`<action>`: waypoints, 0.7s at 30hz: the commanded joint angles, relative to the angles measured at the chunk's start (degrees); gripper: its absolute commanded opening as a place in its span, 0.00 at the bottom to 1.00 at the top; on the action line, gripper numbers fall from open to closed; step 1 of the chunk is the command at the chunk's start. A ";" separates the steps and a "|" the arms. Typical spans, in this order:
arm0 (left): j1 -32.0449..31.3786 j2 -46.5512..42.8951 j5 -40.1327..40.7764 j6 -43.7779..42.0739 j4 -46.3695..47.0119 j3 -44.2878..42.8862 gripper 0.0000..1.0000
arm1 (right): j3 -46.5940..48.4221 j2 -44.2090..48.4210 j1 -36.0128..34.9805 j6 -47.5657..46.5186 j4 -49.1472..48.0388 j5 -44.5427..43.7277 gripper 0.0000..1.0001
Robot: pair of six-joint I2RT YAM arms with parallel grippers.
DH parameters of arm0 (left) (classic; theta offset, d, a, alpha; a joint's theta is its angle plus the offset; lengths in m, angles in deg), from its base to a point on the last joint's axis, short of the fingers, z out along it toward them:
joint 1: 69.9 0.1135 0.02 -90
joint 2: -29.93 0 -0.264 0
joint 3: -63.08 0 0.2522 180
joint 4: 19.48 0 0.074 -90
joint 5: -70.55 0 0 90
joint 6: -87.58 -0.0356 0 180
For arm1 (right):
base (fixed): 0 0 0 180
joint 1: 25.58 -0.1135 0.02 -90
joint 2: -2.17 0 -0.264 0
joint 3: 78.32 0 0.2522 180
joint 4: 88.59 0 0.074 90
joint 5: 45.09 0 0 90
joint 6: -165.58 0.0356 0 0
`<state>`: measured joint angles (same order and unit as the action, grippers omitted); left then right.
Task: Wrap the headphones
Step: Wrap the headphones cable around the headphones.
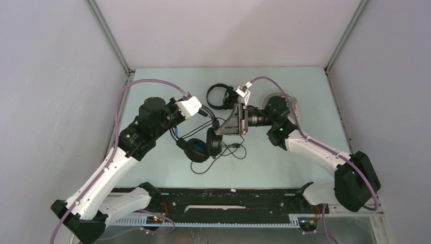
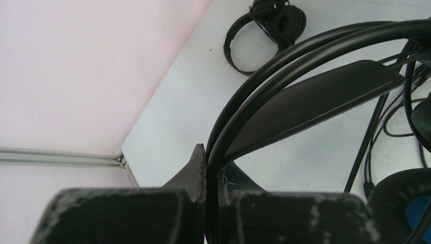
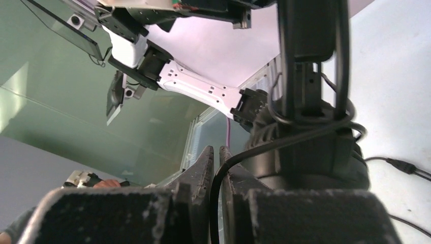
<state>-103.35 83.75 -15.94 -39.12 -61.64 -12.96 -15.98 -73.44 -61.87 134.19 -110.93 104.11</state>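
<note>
The bulky black headphones (image 1: 199, 148) with blue lining hang over mid-table by their headband. My left gripper (image 1: 212, 120) is shut on that headband (image 2: 305, 96), which runs up between its fingers (image 2: 198, 168). My right gripper (image 1: 221, 130) sits just right of it, jaws almost together with the headphones' thin black cable (image 3: 239, 156) pinched between them. More cable is looped round the ear cup's stem (image 3: 305, 117), and the rest trails on the table (image 1: 231, 150). A small slim black headset (image 1: 218, 96) lies behind. A white headset (image 1: 296, 103) is partly hidden by the right arm.
Grey walls close in the pale table (image 1: 167, 162) on the left, back and right. A black rail (image 1: 228, 201) runs along the near edge between the arm bases. Both arms crowd the table's middle, their wrists almost touching.
</note>
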 commanded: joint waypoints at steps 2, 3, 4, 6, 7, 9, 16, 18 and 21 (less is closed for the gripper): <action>-0.53 -0.17 12.64 6.20 3.00 1.65 0.00 | 7.42 -2.31 -3.52 3.33 -8.24 -0.26 0.11; -0.56 1.12 15.99 8.59 1.70 0.07 0.00 | 8.43 -2.77 -4.15 2.91 -7.38 -0.78 0.11; -0.56 2.71 17.59 10.94 0.55 -1.49 0.00 | 9.38 -3.29 -4.83 2.07 -6.42 -1.36 0.10; -0.56 3.98 18.83 14.82 -0.70 -3.94 0.00 | 11.35 -4.06 -6.19 0.94 -3.85 -2.70 0.10; -0.55 4.23 19.77 16.95 -0.01 -4.26 0.00 | 12.18 -4.37 -6.69 0.46 -3.05 -3.46 0.10; -0.56 4.51 20.46 21.45 0.31 -5.21 0.00 | 12.83 -4.79 -7.70 -0.02 -2.74 -4.83 0.10; -0.56 4.46 24.16 32.77 0.56 -6.13 0.00 | 12.89 -6.45 -9.98 0.82 -5.02 -7.78 0.11; -0.55 4.79 24.75 33.00 0.01 -6.00 0.00 | 13.05 -6.80 -11.10 0.70 -6.28 -8.86 0.11; -0.56 4.93 28.46 35.51 -0.43 -5.91 0.00 | 14.66 -7.51 -13.54 -2.17 -3.15 -10.27 0.11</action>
<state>-104.55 88.06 3.97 -12.24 -64.75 -14.45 -6.15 -80.79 -70.92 134.76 -110.86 93.78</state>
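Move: The right hand, with the cable between its fingertips, has the headphones' near ear cup about 2 cm to its left, 4 cm back and 8 cm below. The other ear cup is roughly 7 cm left, 6 cm back and 9 cm down; the gripped headband lies some 5 cm left and 8 cm ahead, at hand height. For the left hand, which holds that headband, the near ear cup is about 12 cm back, 4 cm right and 8 cm below. The cable still running between its barely parted fingertips, the right hand carries it about 6 cm left over the near ear cup, climbing some 3 cm in the first half, with hardly any wrist turn. The left hand keeps its pinch on the headband, easing some 3 cm left and 2 cm down while turning about 30 degrees counter-clockwise, swinging the cups rightwards beneath the cable. ##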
